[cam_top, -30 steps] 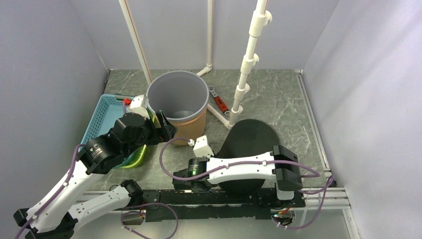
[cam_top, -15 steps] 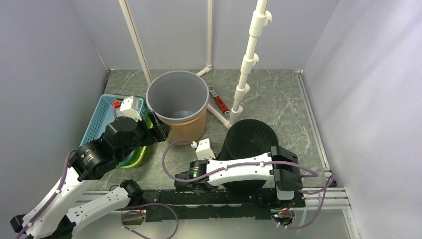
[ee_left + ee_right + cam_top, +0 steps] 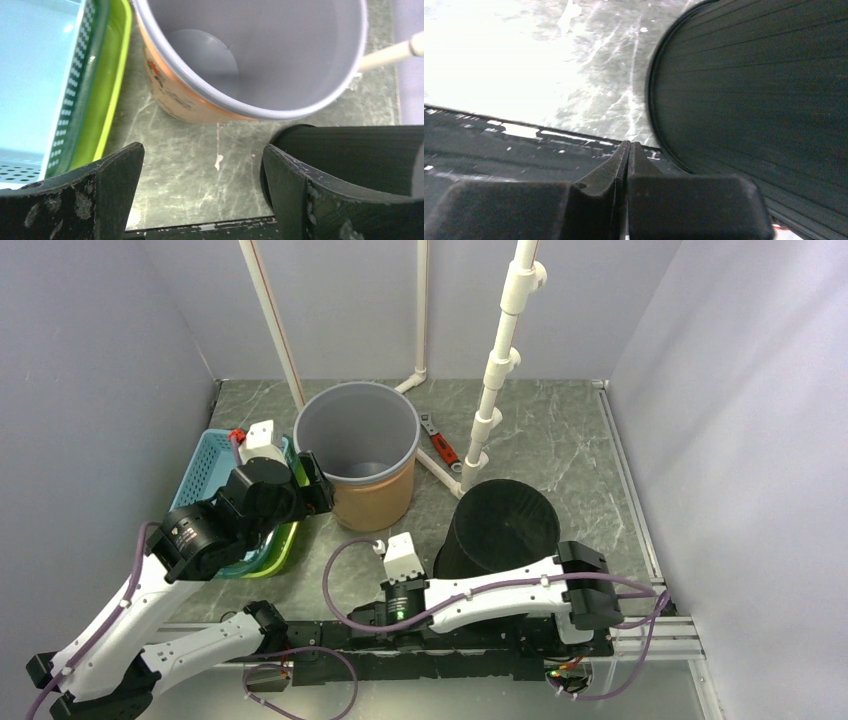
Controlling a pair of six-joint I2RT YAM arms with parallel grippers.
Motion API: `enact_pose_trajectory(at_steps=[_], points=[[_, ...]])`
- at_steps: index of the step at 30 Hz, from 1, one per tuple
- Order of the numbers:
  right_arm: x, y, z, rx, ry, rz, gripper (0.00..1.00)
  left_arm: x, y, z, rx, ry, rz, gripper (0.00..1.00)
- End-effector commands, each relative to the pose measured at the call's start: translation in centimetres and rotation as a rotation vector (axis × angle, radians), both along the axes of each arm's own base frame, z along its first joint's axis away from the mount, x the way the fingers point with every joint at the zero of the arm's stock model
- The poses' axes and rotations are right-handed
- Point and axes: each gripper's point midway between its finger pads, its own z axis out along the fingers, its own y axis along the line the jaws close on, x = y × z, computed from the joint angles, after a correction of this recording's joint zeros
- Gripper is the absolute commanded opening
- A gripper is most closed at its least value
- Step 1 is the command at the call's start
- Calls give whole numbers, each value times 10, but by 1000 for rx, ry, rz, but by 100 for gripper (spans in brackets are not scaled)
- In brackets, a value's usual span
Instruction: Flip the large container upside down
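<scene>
The large container (image 3: pixel 497 525) is a black ribbed bin standing on the table at centre right, a closed flat face turned up. In the right wrist view its ribbed wall (image 3: pixel 754 90) fills the right side. My right gripper (image 3: pixel 628 146) is shut on nothing, low by the near rail, just left of the bin and apart from it. To the left, my left gripper (image 3: pixel 202 150) hangs open and empty over bare table. Its fingers (image 3: pixel 312 490) sit beside a grey-and-orange bucket (image 3: pixel 357 450).
The upright bucket (image 3: pixel 250 55) is empty. A blue basket (image 3: pixel 208 468) with a green tray (image 3: pixel 102 95) beside it lies at the left. White pipes (image 3: pixel 490 400) rise behind, with a red-handled wrench (image 3: pixel 441 447) at their foot. Walls close three sides.
The black bin has gone from leaning to standing up. My right arm has drawn back toward the near rail. My left gripper has pulled back a little from the bucket.
</scene>
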Motion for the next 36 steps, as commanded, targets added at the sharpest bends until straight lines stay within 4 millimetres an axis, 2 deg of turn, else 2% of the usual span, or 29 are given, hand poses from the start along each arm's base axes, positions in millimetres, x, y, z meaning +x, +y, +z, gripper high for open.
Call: enact_pose_trajectory(at_steps=[1, 3, 4, 7, 9, 11, 12, 14, 15, 18, 19, 21, 22, 23, 26, 31, 36], points=[[-9, 11, 20, 171, 16, 12, 7, -1, 29, -5, 90, -12, 97, 94], [-14, 11, 20, 216, 31, 25, 14, -4, 40, -15, 121, 9, 147, 94], [-17, 13, 19, 239, 44, 47, 21, -5, 45, -20, 140, 23, 169, 94], [-29, 24, 16, 293, 99, 136, 34, -10, 55, -31, 152, 56, 235, 94], [-37, 28, 13, 317, 128, 162, 41, -11, 56, -35, 145, 65, 245, 94], [-45, 32, 10, 327, 145, 172, 54, -12, 54, -36, 123, 64, 241, 94], [-46, 30, 11, 323, 127, 167, 55, -12, 53, -37, 116, 65, 235, 94], [-52, 27, 18, 324, 60, 150, 70, -13, 50, -38, 99, 64, 225, 94], [-55, 28, 19, 311, 43, 161, 72, -14, 50, -38, 91, 64, 221, 94], [-67, 32, 6, 220, 84, 209, 83, -19, 51, -42, 97, 80, 209, 94], [-71, 31, 0, 171, 100, 205, 84, -20, 53, -43, 102, 84, 213, 94], [-70, 23, -1, 78, 59, 150, 84, -20, 53, -43, 102, 85, 213, 94], [-70, 13, 1, -2, 26, 135, 84, -20, 52, -42, 103, 81, 206, 94], [-74, 17, 6, -22, 7, 130, 85, -19, 50, -41, 103, 79, 194, 94], [-80, 17, -8, -98, -3, 160, 87, -16, 46, -39, 112, 73, 172, 94], [-79, 15, -11, 49, 21, 133, 88, -16, 44, -40, 119, 89, 166, 94], [-62, -12, -2, 204, 46, 10, 88, -15, 41, -41, 105, 80, 160, 94]])
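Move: The large black container already stands upside down, its middle some 15 cm to the right and 7 cm ahead of my right hand, at about its height, with the near-left rim only a few centimetres off. The peach container stands about 20 cm ahead and 7 cm left of that hand; the white pipe's foot is about 21 cm ahead, 10 cm right and 11 cm lower. From my left hand, the black container is some 29 cm right, 6 cm back and 19 cm lower. I open my empty right fingers from shut to nearly wide while drawing that hand back about 8 cm, away from the overturned container and out over the table's near edge. It swings a few centimetres left and returns, sinking late. My left hand, still open and empty, eases about 5 cm left and as far down towards the baskets, turning slightly counter-clockwise, then all but stops. ##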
